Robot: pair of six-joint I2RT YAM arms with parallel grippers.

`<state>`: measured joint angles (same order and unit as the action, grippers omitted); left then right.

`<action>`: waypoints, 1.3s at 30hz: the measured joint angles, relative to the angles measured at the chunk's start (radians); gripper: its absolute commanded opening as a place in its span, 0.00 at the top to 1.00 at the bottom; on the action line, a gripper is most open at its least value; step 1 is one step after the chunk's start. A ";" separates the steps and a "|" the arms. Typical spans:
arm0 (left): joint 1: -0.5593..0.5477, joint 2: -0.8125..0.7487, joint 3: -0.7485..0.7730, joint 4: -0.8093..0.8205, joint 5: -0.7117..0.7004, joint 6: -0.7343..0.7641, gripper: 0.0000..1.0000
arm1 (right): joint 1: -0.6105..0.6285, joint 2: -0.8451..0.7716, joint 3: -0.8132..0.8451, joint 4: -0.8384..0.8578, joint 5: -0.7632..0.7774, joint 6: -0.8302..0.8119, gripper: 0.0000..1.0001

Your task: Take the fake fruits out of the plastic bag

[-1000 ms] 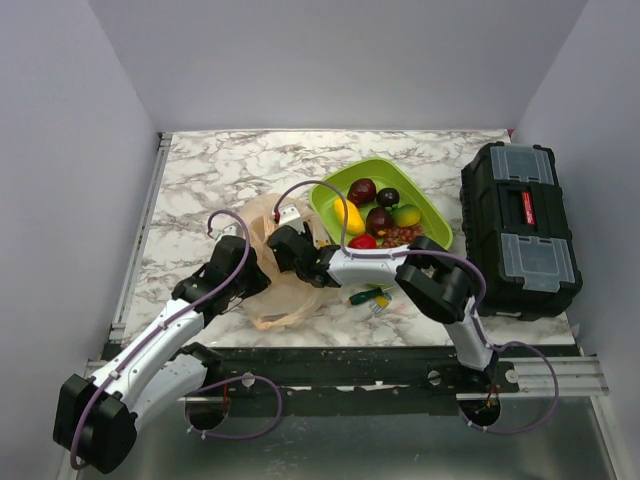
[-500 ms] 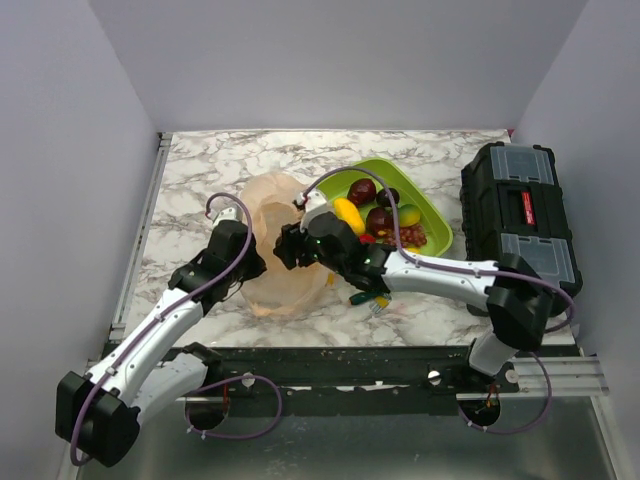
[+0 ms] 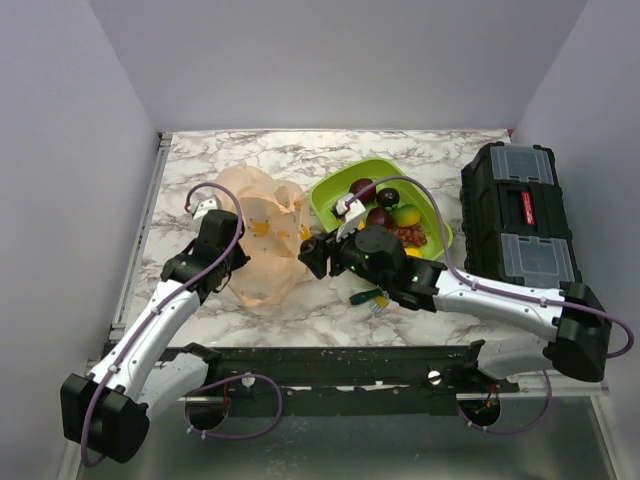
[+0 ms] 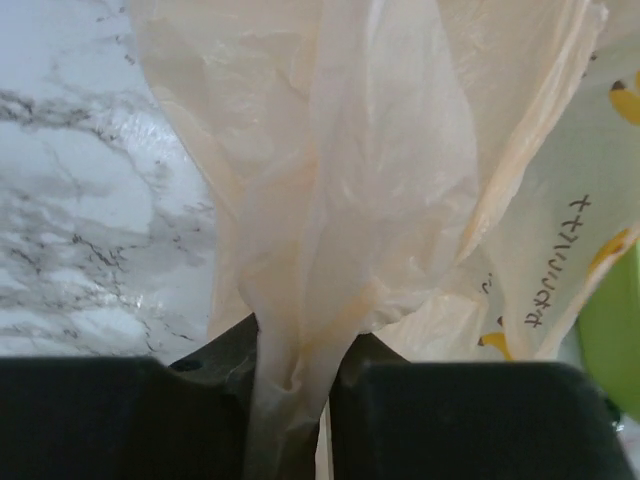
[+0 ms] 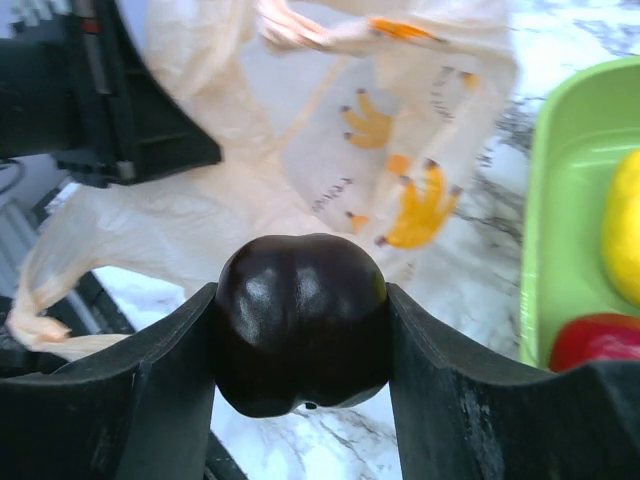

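Observation:
The peach-orange plastic bag (image 3: pixel 262 238) hangs bunched left of centre. My left gripper (image 3: pixel 214 243) is shut on a twisted fold of it (image 4: pixel 300 200), the fold pinched between the jaws (image 4: pixel 290 400). My right gripper (image 3: pixel 313 254) is just right of the bag, beside the tray's near left corner. In the right wrist view it is shut on a dark purple plum (image 5: pixel 300 320), held clear of the bag (image 5: pixel 330 150) above the marble. Other fake fruits lie in the green tray (image 3: pixel 327 197): plums (image 3: pixel 362 189), a yellow piece (image 5: pixel 622 225) and a red apple (image 5: pixel 595 340).
A black toolbox (image 3: pixel 520 228) stands at the right. A green-handled screwdriver (image 3: pixel 366 296) lies near the front edge under my right arm. Bare marble shows at the far left and along the back.
My right gripper has drawn back to the right, out of the bag, with the plum in it. My left gripper has pulled the bag up and toward the far left.

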<state>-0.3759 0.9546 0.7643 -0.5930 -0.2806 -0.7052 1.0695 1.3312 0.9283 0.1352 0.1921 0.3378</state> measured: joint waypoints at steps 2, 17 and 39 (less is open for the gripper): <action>0.021 -0.014 -0.001 -0.016 -0.010 -0.023 0.54 | 0.000 -0.019 -0.013 -0.012 0.052 -0.010 0.91; 0.086 -0.066 0.167 -0.157 -0.071 -0.031 0.01 | -0.152 -0.014 -0.033 -0.113 0.252 -0.048 0.92; 0.084 -0.191 0.203 -0.097 0.370 0.258 0.01 | -0.423 0.616 0.517 -0.262 -0.108 0.074 0.31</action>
<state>-0.2920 0.7635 0.9668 -0.6899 0.0891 -0.4473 0.6460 1.9469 1.4456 -0.1268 0.0837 0.4118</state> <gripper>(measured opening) 0.987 0.607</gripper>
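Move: The dark fruit is already in the right hand; the green bin it goes to has its middle about 16 cm ahead of that hand, 17 cm to its right and 19 cm below. In the bin the yellow fruit lies some 15 cm ahead and 11 cm right; the screwdriver lies 5 cm back and 13 cm right. The plastic bag's middle is about 7 cm ahead and 11 cm left of the right hand, and from the left hand, still pinching its edge, 7 cm ahead and 6 cm right. The dark fruit, still pinched in the right hand, is carried away from the bag, first rightward, then mostly forward some 20 cm while sinking about 11 cm to the bin's far left end, turning clockwise. The left fingers spread wide and let go of the bag; that hand shifts a little left, rises about 11 cm, then swings back right, turning clockwise. ##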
